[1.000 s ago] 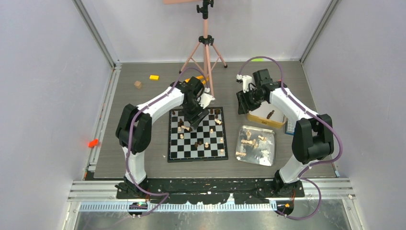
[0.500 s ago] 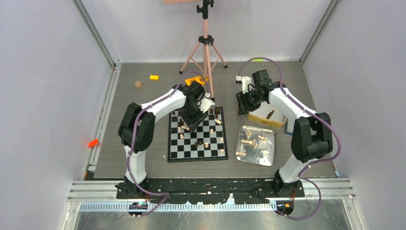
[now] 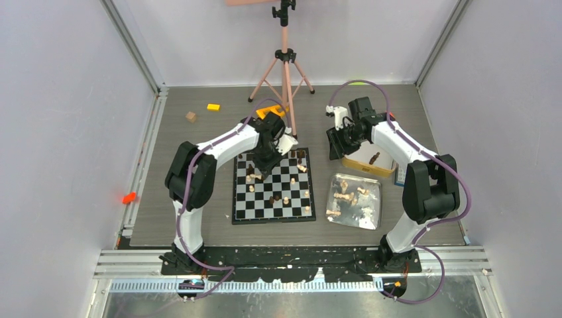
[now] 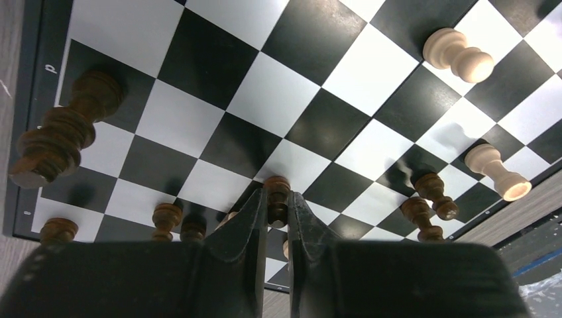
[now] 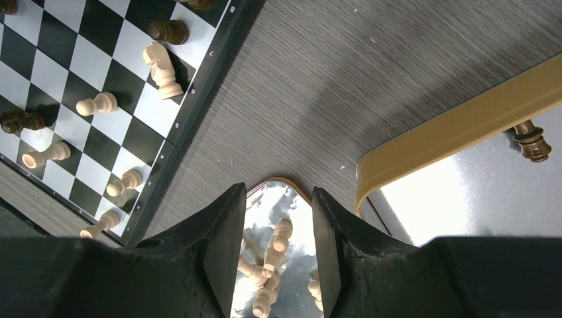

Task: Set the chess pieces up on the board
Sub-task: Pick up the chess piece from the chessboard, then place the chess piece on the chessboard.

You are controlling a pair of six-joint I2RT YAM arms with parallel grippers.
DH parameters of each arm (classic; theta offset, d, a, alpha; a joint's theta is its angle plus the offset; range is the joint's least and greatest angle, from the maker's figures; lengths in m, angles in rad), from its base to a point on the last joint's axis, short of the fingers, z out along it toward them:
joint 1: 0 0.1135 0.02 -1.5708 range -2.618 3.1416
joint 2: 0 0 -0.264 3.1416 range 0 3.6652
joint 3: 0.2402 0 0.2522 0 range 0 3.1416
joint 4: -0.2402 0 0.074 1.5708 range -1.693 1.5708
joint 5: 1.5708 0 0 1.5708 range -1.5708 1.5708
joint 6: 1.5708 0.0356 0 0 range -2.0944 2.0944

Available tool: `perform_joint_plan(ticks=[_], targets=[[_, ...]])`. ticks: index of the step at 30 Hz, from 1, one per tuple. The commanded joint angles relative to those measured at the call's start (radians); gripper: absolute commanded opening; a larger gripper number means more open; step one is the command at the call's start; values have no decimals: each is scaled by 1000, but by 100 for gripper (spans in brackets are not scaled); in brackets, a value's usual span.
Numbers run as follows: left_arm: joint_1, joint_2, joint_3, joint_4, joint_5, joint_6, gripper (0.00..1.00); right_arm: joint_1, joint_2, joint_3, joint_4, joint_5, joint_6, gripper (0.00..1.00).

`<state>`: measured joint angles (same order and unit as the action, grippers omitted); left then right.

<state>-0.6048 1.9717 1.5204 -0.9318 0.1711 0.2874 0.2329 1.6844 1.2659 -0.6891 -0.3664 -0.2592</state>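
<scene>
The board lies in the middle of the table with light and dark chess pieces scattered on it. My left gripper hangs low over its far-left part. In the left wrist view that gripper is shut on a small dark brown pawn standing on the board. Other dark pawns stand beside it, and a light piece lies farther off. My right gripper stands open, empty, above the table. Between its fingers I see light pieces in the silver tray.
The silver tray sits right of the board. Behind it is a gold-rimmed tin holding one dark piece. A pink tripod stands at the back, near yellow, wooden and orange blocks.
My left gripper's jaws have closed on the dark pawn, and its wrist has lowered slightly toward the board. The right arm has stayed still.
</scene>
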Motion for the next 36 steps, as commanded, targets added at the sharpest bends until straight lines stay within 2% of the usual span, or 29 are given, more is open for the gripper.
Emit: perform_joint_plan(ticks=[1, 17, 26, 30, 33, 36], targets=[[24, -7, 49, 31, -46, -17, 8, -6, 0, 6, 2, -13, -12, 47], [93, 59, 139, 44, -86, -79, 6, -6, -10, 3, -3, -16, -9, 47], [94, 75, 139, 17, -58, -79, 10, -7, -10, 1, -3, -15, -7, 47], [94, 65, 132, 17, -54, -80, 22, -7, -8, 3, -4, -18, -8, 47], [94, 49, 130, 16, -50, -82, 37, -7, -5, 3, -5, -21, -6, 48], [94, 22, 121, 19, -47, -80, 48, -7, -4, 4, -8, -23, -6, 47]])
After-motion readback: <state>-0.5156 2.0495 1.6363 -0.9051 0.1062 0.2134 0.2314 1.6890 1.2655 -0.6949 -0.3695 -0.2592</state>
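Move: The left hand already has its fingers shut on a small dark piece. The bare square it goes for, second row from the far edge, lies about 6 cm ahead, 2 cm left and 3 cm below. The tall dark piece stands some 9 cm ahead, 1 cm right; a brown piece 5 cm ahead, 5 cm left; a light piece lies level, 2 cm left. From the right hand the square is roughly 24 cm left, 2 cm back, 8 cm below. Keeping the small dark piece pinched, the left hand carries it low over the board, about 5.5 cm forward and 2 cm left towards the square beside the tall dark piece, rising only 1.5 cm or so on the way and turning some 10 degrees counter-clockwise. Short of the far row it sinks straight back to its starting height and stays there, then the fingers spread to nearly half open and let go of the piece. ##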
